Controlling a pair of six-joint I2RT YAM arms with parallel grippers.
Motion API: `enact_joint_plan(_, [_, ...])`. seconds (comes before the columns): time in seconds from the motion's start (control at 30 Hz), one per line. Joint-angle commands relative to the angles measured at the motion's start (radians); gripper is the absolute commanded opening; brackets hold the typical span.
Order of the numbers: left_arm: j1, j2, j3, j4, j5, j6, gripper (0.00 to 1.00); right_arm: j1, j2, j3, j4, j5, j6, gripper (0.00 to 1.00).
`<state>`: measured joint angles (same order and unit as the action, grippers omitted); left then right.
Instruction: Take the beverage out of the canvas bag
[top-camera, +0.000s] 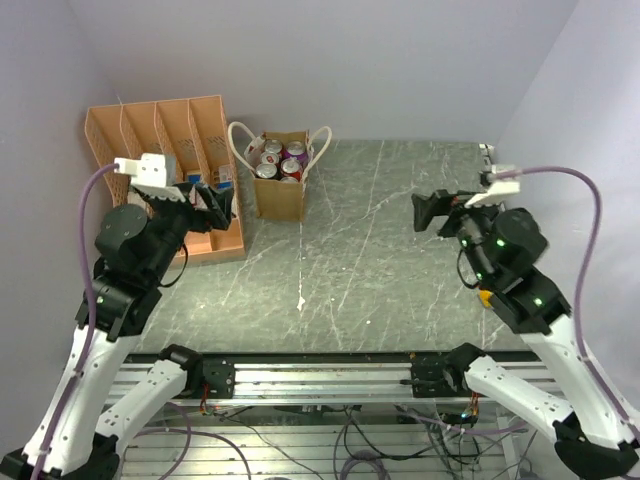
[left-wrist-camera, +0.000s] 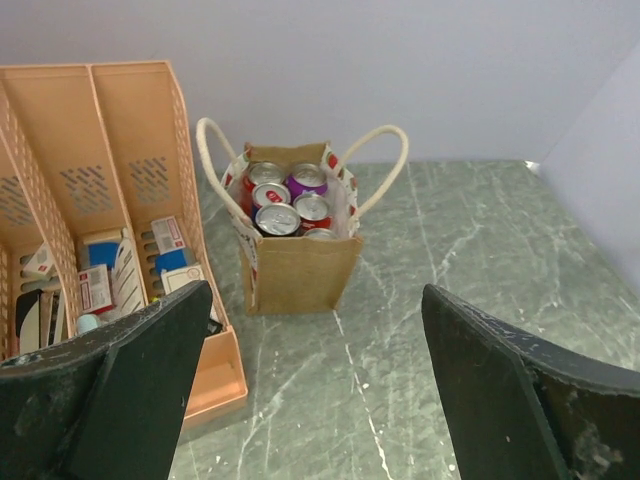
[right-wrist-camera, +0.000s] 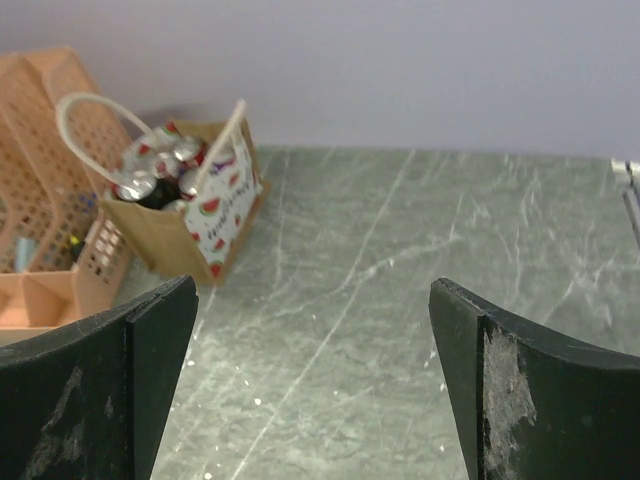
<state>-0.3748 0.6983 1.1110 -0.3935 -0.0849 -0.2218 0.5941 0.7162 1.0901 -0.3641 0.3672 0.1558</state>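
Observation:
The canvas bag (top-camera: 280, 190) is a small tan tote with cream rope handles, standing upright at the back left of the marble table (top-camera: 380, 260). Several beverage cans (top-camera: 279, 159) with silver tops fill it, red ones and a purple one. The left wrist view looks down on the bag (left-wrist-camera: 298, 268) and its cans (left-wrist-camera: 290, 200); the right wrist view shows the bag (right-wrist-camera: 190, 225) from the side with a watermelon print. My left gripper (top-camera: 218, 205) hangs open just left of the bag, nothing between its fingers (left-wrist-camera: 130, 390). Far to the right, my right gripper (top-camera: 432, 212) is open and empty too.
An orange slotted file rack (top-camera: 165, 150) holding small boxes and papers stands directly left of the bag, against the back left wall. Walls close the table at the back and on both sides. A white fixture (top-camera: 487, 152) sits at the back right edge.

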Motion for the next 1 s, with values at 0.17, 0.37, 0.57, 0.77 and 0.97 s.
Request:
enact_joint_plan(0.17, [-0.002,0.167,-0.008,0.167,-0.171,-0.030,0.96,-0.084,0.280,-0.105,0.099,0.030,0.181,1.00])
enact_joint_plan(0.37, [0.006,0.285,-0.016,0.254,-0.222,-0.026,0.95,-0.152,0.470,-0.189,0.252,-0.046,0.282,1.00])
enact_joint_plan(0.57, [0.055,0.330,-0.082,0.385,-0.155,-0.052,0.95,-0.204,0.636,-0.240,0.483,-0.219,0.342,1.00])
enact_joint_plan(0.77, [0.130,0.380,-0.123,0.469,-0.063,-0.067,0.94,-0.213,0.821,-0.218,0.740,-0.409,0.400,1.00])
enact_joint_plan(0.97, [0.167,0.420,-0.132,0.536,0.037,-0.072,0.94,-0.166,0.977,-0.147,0.918,-0.486,0.427,1.00])
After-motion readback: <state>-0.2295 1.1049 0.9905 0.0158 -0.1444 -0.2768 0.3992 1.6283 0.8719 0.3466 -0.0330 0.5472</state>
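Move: The canvas bag of cans stands about 27 cm ahead of the left gripper and 9 cm to its right, its middle some 32 cm below. The peach rack is about 18 cm ahead of and 15 cm to the left of that gripper, at much the same depth as the bag. From the right gripper the bag lies roughly 26 cm ahead, 28 cm to the left and 31 cm lower. Drop the right gripper about 27 cm while driving it some 17 cm forward, swinging left over the second half towards the watermelon-print side of the bag, fingers tipping down about 30 degrees with the left side rising. Bring the left gripper forward and down towards the bag's open top, turning slightly counter-clockwise. Keep both open, touching nothing. ##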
